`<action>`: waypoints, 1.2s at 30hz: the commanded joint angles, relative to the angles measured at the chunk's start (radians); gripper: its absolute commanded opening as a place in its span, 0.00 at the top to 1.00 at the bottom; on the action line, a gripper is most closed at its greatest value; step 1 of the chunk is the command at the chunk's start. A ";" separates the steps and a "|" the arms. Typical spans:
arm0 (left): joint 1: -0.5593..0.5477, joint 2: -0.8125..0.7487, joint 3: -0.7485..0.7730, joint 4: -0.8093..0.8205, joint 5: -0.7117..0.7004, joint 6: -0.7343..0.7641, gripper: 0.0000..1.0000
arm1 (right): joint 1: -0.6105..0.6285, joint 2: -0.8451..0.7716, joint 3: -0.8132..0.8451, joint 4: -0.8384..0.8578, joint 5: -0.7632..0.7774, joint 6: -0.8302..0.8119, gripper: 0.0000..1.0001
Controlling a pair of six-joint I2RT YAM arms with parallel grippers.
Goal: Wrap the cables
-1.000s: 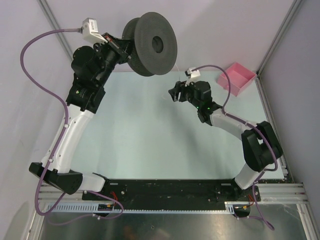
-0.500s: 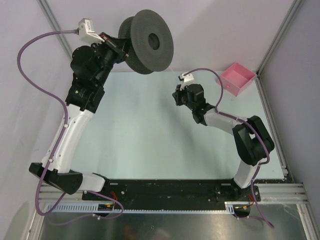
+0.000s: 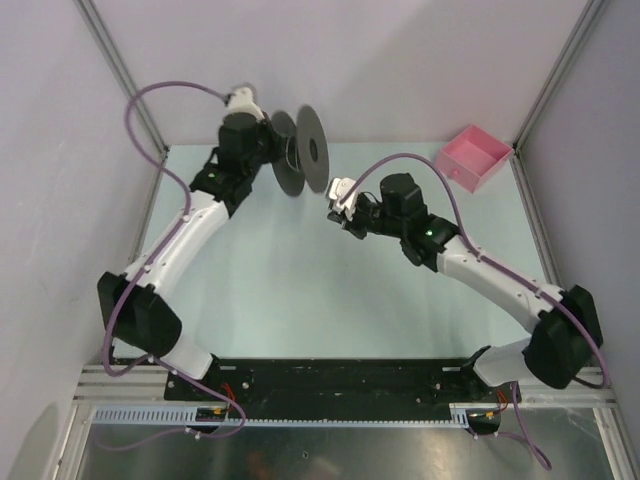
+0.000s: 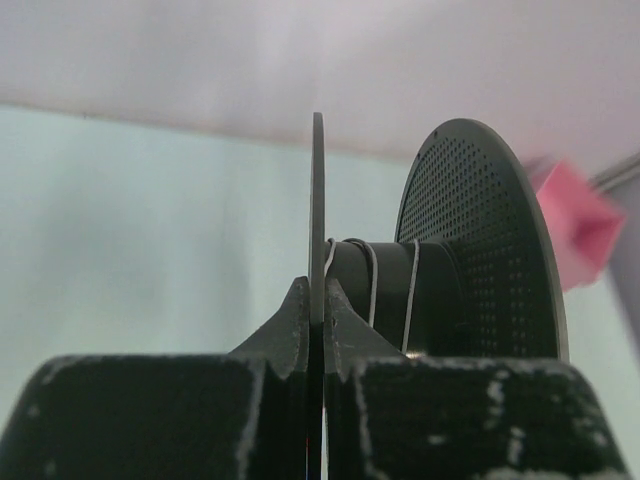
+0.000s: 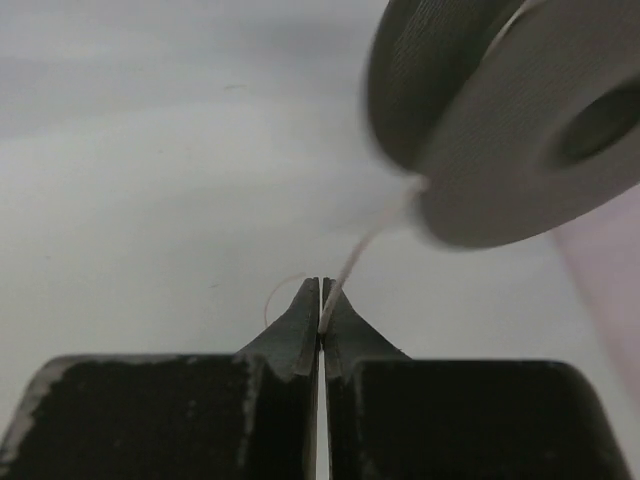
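The dark grey spool (image 3: 311,148) hangs edge-on over the far middle of the table. In the left wrist view my left gripper (image 4: 317,292) is shut on the thin rim of the spool's near flange (image 4: 317,200). A few turns of the whitish cable (image 4: 372,285) lie round the spool's core. My right gripper (image 3: 340,215) sits just right of and below the spool. Seen from the right wrist, that gripper (image 5: 321,292) is shut on the hair-fine cable (image 5: 360,245), which runs taut up to the spool (image 5: 520,120). A short curl of it pokes out left of the tips.
A pink open box (image 3: 472,155) stands at the far right corner of the pale green table top (image 3: 280,270). Metal frame posts rise at both far corners. Thick purple cables (image 3: 150,110) loop along both arms.
My right gripper has shut on the cable, and its arm has stretched out to the left. The left arm has swung the spool lower and turned it edge-on.
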 commanded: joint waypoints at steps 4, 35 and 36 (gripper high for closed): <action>-0.092 -0.001 -0.093 0.067 0.033 0.275 1.00 | -0.001 -0.087 0.068 -0.061 0.024 -0.313 1.00; 0.069 -0.220 -0.150 0.055 0.958 0.322 1.00 | -0.444 0.161 0.317 -0.135 -0.236 -0.201 1.00; 0.075 -0.214 -0.122 0.055 0.974 0.302 1.00 | -0.445 0.161 0.306 -0.148 -0.251 -0.195 1.00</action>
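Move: My left fingers hold the spool by its left flange; its middle is about 5 cm ahead, 4 cm right and 3 cm below them. My right fingertips, holding the cable end, are some 11 cm back, 11 cm right and 11 cm lower than my left. From my right hand the spool's middle is roughly 16 cm ahead, 7 cm left and 8 cm up; the pink box stands about 28 cm ahead, 32 cm right and 22 cm down. I drop the spool about 12 cm with my left hand while drawing it back and right, then bring it most of the way up again, turning it some 45 degrees clockwise. Keeping my pinch on the cable, my right hand first climbs nearly 10 cm, then swings forward and right, sinking partway, to carry the cable across the hub to the far right side of the spool. ##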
